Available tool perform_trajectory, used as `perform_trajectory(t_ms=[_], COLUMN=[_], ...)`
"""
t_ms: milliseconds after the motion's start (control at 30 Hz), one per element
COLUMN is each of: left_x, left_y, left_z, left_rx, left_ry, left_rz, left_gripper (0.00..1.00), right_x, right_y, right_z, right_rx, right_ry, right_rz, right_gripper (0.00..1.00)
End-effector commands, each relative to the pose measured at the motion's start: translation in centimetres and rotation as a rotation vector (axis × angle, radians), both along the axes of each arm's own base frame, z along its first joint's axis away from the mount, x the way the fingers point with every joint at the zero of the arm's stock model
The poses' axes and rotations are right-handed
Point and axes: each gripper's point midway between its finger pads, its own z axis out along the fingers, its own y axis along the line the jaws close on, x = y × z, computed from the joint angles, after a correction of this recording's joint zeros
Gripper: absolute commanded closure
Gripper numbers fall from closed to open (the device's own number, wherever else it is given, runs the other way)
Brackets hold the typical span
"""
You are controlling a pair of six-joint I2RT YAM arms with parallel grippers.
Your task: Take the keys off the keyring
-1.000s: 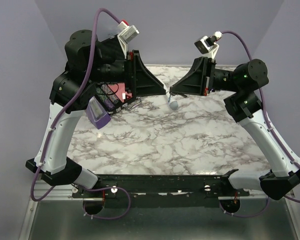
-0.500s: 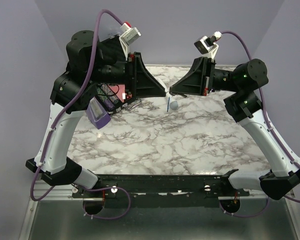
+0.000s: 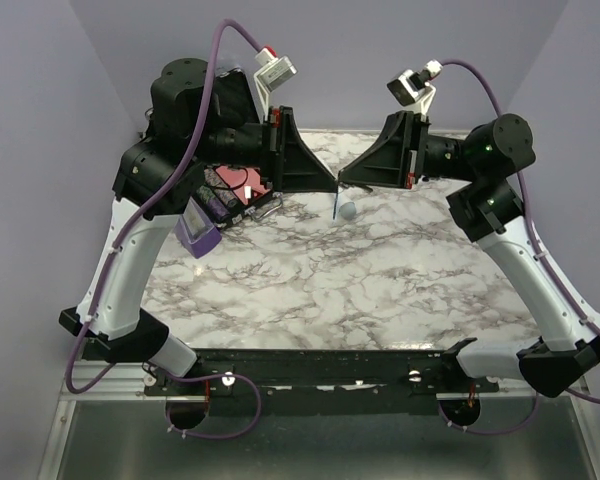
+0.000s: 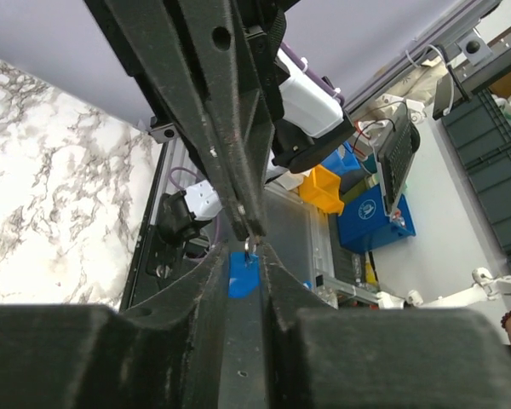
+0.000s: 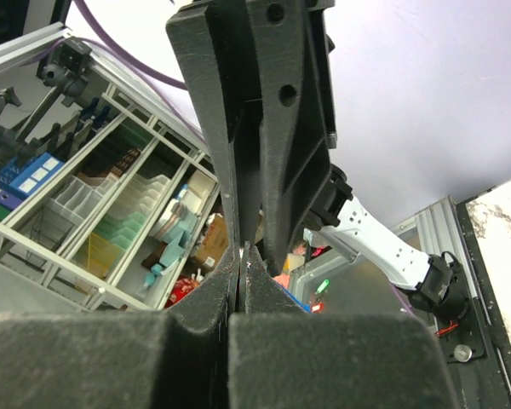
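Both grippers meet tip to tip above the far middle of the marble table [image 3: 380, 280]. My right gripper [image 3: 341, 184] [image 5: 243, 249] is shut on a tiny silver key [image 4: 251, 248], seen pinched at its fingertips [image 4: 243, 223] in the left wrist view. The blue keyring [image 4: 241, 277] [image 3: 334, 206] hangs from that key as a thin blue strip. My left gripper [image 3: 333, 186] [image 4: 244, 256] has its jaws narrowly apart with the keyring filling the gap. Whether they press on it does not show. The left fingers [image 5: 281, 128] fill the top of the right wrist view.
A purple metronome [image 3: 197, 228] stands at the left of the table under the left arm. A red object [image 3: 243, 184] and dark wires [image 3: 265, 208] lie behind it. A small grey ball [image 3: 349, 210] rests on the marble just below the grippers.
The left arm has shifted right and slightly down toward the right gripper, and its jaws have narrowed. The blue keyring now shows hanging below the tips. The right arm has barely moved.
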Motion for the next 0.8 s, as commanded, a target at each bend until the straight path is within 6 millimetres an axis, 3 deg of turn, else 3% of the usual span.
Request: perform_trajectory(t_ms=[0, 67, 100, 367, 767], left_x=[0.1, 0.2, 0.3, 0.8, 4.1], left_y=[-0.1, -0.1, -0.1, -0.2, -0.5], left_z=[0.8, 0.8, 0.8, 0.8, 3.1], left_rx=[-0.014, -0.013, -0.009, 0.0, -0.092], left_ry=[-0.037, -0.036, -0.031, -0.013, 0.031], left_rz=[0.015, 0.021, 0.028, 0.104, 0.407], left_gripper=[0.78, 0.96, 1.0, 1.0, 1.0], right_x=[0.0, 0.1, 0.3, 1.4, 3.9], right_y=[0.2, 0.2, 0.2, 0.4, 0.4], right_z=[0.6, 0.6, 0.6, 1.6, 2.7], right_rx=[0.006, 0.008, 0.009, 0.038, 0.089], right_ry=[-0.016, -0.019, -0.015, -0.014, 0.01], right_rz=[0.001, -0.003, -0.008, -0.073, -0.217], right_gripper=[0.99, 0.99, 0.99, 0.99, 0.99])
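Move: The small metal keyring sits right at the left hand's part-open fingertips, about 1 cm to its right and level with it in depth and height. The blue tag hangs from it, its middle some 3 cm below the left hand and 1 cm to the right. The key in the right fingers lies roughly 3 cm to the left hand's right, 1 cm lower and level in depth. From the shut right hand, the keyring is about 1 cm to the left, otherwise level. The left fingers pinch shut from about a third open onto the keyring at the tips of the right fingers, which stay shut on the key. Both hands then carry the joined pieces forward and up together, some 3 cm, the left wrist turning about 15 degrees counter-clockwise and the right a little under 10 degrees clockwise, so both sets of fingertips swing forward. ##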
